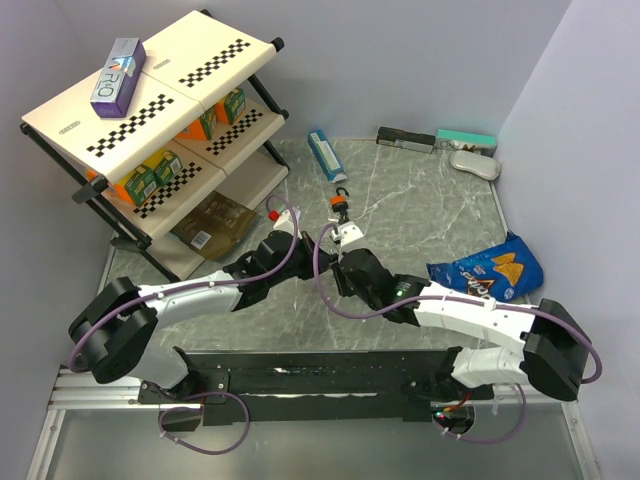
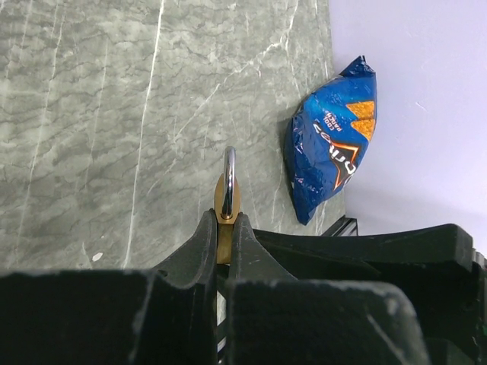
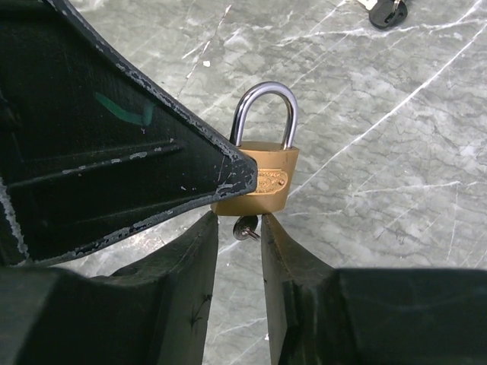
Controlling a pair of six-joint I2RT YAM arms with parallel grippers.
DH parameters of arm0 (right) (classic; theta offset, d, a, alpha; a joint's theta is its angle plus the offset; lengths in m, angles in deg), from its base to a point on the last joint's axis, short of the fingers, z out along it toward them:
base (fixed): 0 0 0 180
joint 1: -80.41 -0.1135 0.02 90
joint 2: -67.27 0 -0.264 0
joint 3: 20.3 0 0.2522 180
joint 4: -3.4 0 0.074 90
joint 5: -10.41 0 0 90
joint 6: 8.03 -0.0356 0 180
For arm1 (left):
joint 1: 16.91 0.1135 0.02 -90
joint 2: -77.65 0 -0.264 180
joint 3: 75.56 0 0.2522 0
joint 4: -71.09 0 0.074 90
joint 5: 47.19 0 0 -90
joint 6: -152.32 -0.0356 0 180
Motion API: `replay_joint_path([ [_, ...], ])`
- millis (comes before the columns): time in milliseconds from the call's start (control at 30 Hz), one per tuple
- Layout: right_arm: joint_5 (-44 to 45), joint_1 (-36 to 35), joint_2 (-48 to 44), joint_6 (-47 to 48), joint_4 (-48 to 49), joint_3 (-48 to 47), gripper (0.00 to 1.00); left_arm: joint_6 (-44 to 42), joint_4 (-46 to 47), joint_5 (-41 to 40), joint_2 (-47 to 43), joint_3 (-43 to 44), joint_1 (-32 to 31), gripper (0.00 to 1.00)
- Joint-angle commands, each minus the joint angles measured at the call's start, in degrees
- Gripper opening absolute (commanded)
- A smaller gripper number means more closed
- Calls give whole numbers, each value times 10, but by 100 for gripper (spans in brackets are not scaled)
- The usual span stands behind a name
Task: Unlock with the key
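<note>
A small brass padlock [image 3: 262, 182] with a steel shackle hangs above the marble tabletop. My left gripper [image 2: 225, 220] is shut on its body, and the shackle [image 2: 229, 171] points away from that wrist. The key [image 3: 246, 226], a small black head on a ring, sticks out of the padlock's underside. My right gripper [image 3: 240, 220] reaches up from below, with a finger on each side of the key head. The jaws stand apart, and a gap shows on the left side. The left gripper's finger [image 3: 152, 167] covers the padlock's left edge.
An orange-bodied padlock [image 1: 343, 208] lies just beyond the grippers, with a dark bunch of black-headed keys [image 3: 386, 11] by it. A blue chip bag [image 1: 490, 270] lies at the right by the wall. A shelf rack [image 1: 150, 120] with cartons stands at the back left.
</note>
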State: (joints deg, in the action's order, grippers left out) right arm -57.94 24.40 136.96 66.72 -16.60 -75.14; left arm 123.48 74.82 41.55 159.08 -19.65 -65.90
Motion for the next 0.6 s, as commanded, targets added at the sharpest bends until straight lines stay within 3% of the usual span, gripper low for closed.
replay_joint_path([
  [0, 16, -4, 11, 6, 18, -30, 34, 8, 26, 16, -7, 21, -1, 1],
  [567, 2, 2, 15, -22, 24, -30, 4, 2, 69, 49, -13, 3, -1, 1],
])
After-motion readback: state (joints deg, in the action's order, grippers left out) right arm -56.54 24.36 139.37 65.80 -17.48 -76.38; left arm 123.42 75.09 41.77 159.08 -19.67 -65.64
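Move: The key's head, poking out of the underside of the brass padlock, lies just past the right hand's open fingertips, about 1 cm ahead, 1 cm left and 1 cm below the hand. The padlock body is some 3 cm ahead, 1 cm left and 1 cm above; on the table, the orange padlock lies about 18 cm ahead, 12 cm below, with no sideways offset. From the left hand, gripping the brass padlock, the key is roughly 2 cm back and 2 cm below, with no sideways offset. Ease the right gripper down a little under 1 cm and a touch forward beneath the brass padlock, until its fingertips straddle the key's head; then hold it there and close the fingers from about a third open to nearly shut, pinching the head. Keep the left gripper still, its grip on the padlock body unchanged. ##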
